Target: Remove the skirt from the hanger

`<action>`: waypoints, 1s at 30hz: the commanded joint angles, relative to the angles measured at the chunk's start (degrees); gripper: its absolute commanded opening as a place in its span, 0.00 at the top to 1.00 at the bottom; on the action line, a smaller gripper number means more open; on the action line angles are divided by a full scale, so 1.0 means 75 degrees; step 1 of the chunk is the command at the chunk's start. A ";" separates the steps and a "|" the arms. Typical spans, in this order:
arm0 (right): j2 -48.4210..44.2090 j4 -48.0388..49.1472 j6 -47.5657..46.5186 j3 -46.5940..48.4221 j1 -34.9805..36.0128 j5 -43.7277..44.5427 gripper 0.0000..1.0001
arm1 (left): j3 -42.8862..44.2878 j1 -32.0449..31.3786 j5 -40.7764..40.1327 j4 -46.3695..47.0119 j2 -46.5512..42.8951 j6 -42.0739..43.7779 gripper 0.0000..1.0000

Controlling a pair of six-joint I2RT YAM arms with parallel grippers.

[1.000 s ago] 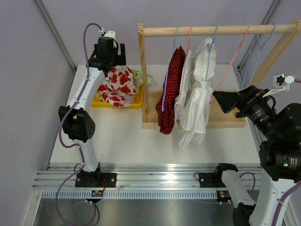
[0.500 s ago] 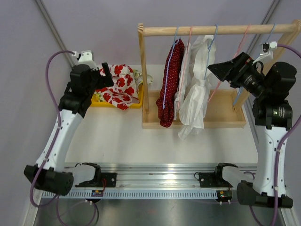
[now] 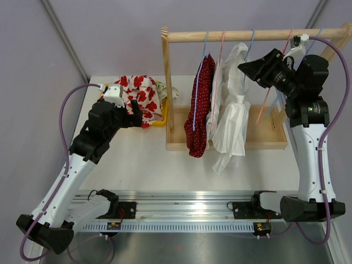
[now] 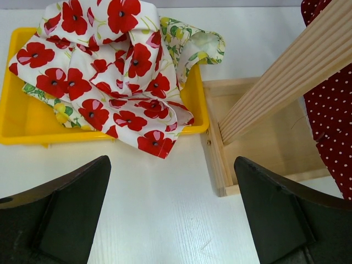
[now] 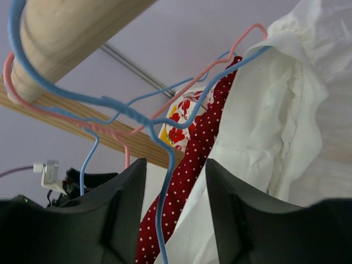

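Note:
A red polka-dot skirt and white garments hang from thin wire hangers on the wooden rail. My right gripper is open, high up beside the white garment near the rail. In the right wrist view, a blue hanger wire runs down between its open fingers, touching neither. The red skirt and white fabric lie just beyond. My left gripper is open and empty above bare table in front of the yellow tray.
A white garment with red poppies lies piled in the yellow tray left of the rack. The rack's wooden base and upright post stand right of my left gripper. Pink and blue empty hangers hang behind the right gripper.
My left arm has swung down and forward from over the tray to the table in front of it. My right gripper has risen and moved left, up to the hangers at the rail.

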 commanded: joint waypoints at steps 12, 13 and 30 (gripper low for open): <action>-0.0118 -0.0674 -0.0494 0.1197 0.0578 0.0769 1.00 | 0.0638 -0.1554 -0.1849 0.0036 -0.0216 0.0695 0.01; -0.0107 -0.0792 -0.0517 0.1523 0.0589 0.0804 1.00 | 0.1162 -0.2417 -0.2323 -0.0046 -0.0041 0.0812 0.01; -0.1674 -0.1777 -0.0155 0.1574 0.0589 0.1764 1.00 | 0.6559 -0.8728 -0.3957 -0.0835 0.3965 0.1821 0.01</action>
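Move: The blue hanger's near arm runs between the right gripper's part-open fingers, about 1 cm ahead and 1 cm left. Its white skirt's middle hangs 15 cm below that hand, 3 cm back and 3 cm left; the dotted skirt is 13 cm left, 1 cm back and about 15 cm below. The bar runs some 5 cm ahead and 10 cm above. From the left hand, the white skirt lies roughly 33 cm right, 2 cm ahead and 2 cm higher. Ease the right gripper slightly left while shutting its fingers to pinch the blue hanger's near arm, then raise it about 6 cm and draw it back some 8 cm, carrying the hanger away from the bar. Meanwhile swing the open left gripper from beside the yellow tray rightward, up and back towards the white skirt, turning it clockwise and tipping its fingers up. ##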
